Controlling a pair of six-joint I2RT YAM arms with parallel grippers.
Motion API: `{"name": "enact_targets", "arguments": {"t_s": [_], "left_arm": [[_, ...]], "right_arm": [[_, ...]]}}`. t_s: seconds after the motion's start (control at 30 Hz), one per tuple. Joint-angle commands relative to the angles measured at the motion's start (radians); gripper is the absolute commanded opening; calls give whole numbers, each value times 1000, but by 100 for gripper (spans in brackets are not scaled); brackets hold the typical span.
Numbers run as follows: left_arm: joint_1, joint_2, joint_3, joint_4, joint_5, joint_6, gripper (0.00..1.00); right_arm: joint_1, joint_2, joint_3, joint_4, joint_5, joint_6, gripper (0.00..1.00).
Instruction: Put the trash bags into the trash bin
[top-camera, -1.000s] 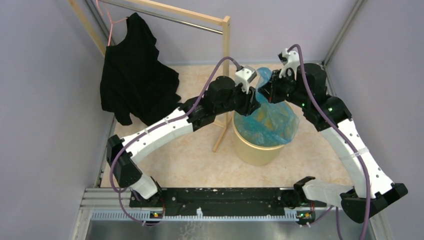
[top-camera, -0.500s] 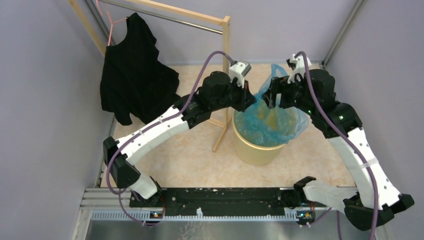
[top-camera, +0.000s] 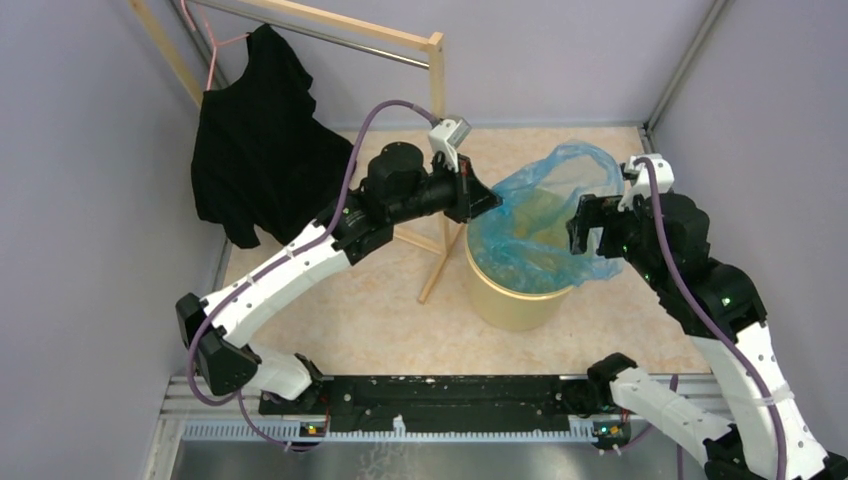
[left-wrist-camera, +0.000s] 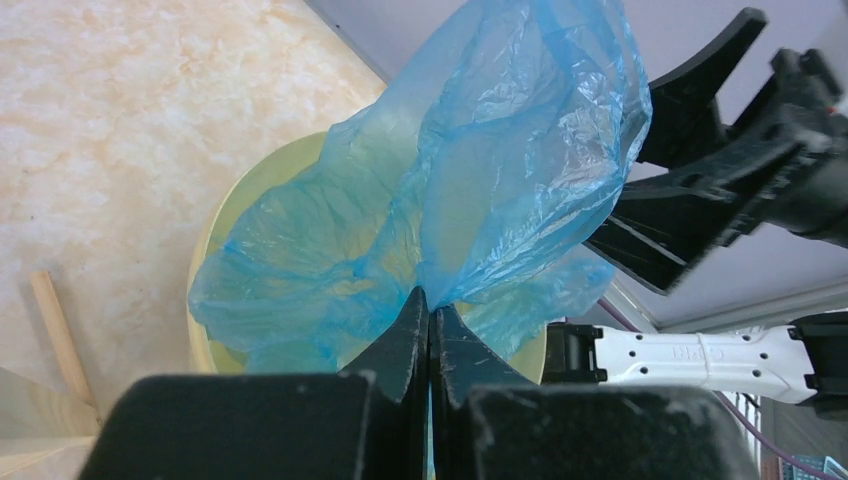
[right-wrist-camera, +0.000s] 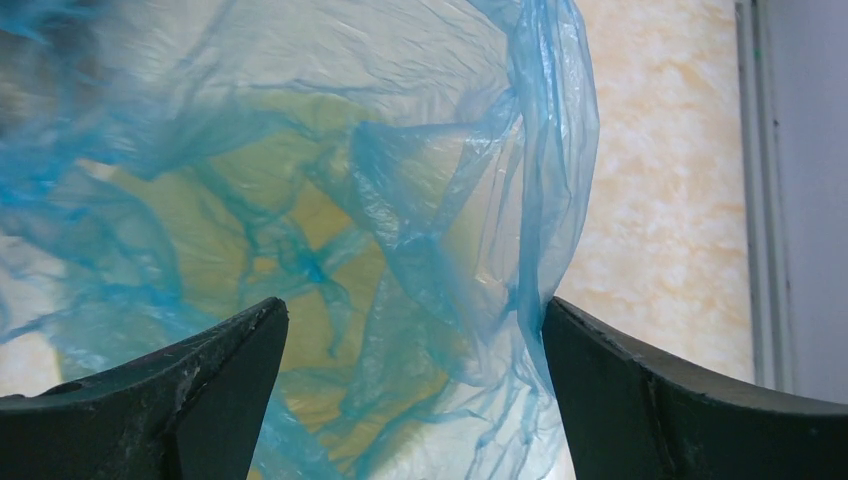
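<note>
A translucent blue trash bag (top-camera: 545, 215) sits in the mouth of the pale yellow trash bin (top-camera: 510, 305), its upper part billowing above the rim. My left gripper (top-camera: 497, 203) is shut on the bag's left edge; in the left wrist view the film (left-wrist-camera: 500, 170) fans out from the pinched tips (left-wrist-camera: 429, 305) over the bin (left-wrist-camera: 262, 185). My right gripper (top-camera: 585, 228) stands open at the bag's right side. In the right wrist view loose bag film (right-wrist-camera: 440, 200) hangs between the spread fingers (right-wrist-camera: 415, 315), unpinched.
A wooden rack's post (top-camera: 437, 200) stands just left of the bin, right beside my left forearm. A black shirt (top-camera: 255, 150) hangs from the rack at the back left. Grey walls close in on both sides. A metal frame rail (top-camera: 680, 70) runs at the back right.
The right gripper has opened, let go of the bag and drawn back to the right. The left gripper has shut on the bag's left edge and risen a little.
</note>
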Motion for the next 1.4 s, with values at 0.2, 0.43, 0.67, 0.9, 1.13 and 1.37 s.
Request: {"name": "enact_targets", "arguments": {"t_s": [0.2, 0.43, 0.67, 0.9, 1.13, 1.37], "left_arm": [[33, -79, -57, 79, 73, -86, 0], [33, -33, -68, 150, 171, -113, 0], [-71, 9, -38, 152, 98, -61, 2], [-149, -58, -45, 51, -89, 4, 2], [-148, -187, -115, -112, -277, -42, 2], [-148, -241, -218, -34, -180, -129, 2]], "right_arm": [[-7, -44, -144, 87, 196, 44, 95], [-7, -49, -158, 155, 102, 37, 74], [-7, -28, -70, 136, 41, 36, 31], [-8, 13, 40, 64, -89, 32, 0], [-8, 36, 166, -81, -97, -15, 0], [-8, 90, 51, 106, -544, 169, 0]]}}
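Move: The blue bag's loose right-hand rim, which the open right hand goes for, hangs just at its fingers, about 2 cm ahead and 3 cm lower; the trash bin's middle is some 9 cm to this hand's left, 3 cm ahead and 20 cm down. From the left hand, already pinching the bag's left side, that loose rim lies about 15 cm to the right, 5 cm back and 6 cm lower. The rack post stands roughly 10 cm to the left hand's left and 8 cm farther out. Dipping about 5 cm and edging right, the right hand closes its wide-open fingers on the bag's loose rim as it starts back up, then lifts it some 8 cm while going left and finally slightly back. Still pinching its side of the bag, the left hand draws back about 6 cm, first swinging right, then back left past where it began. ##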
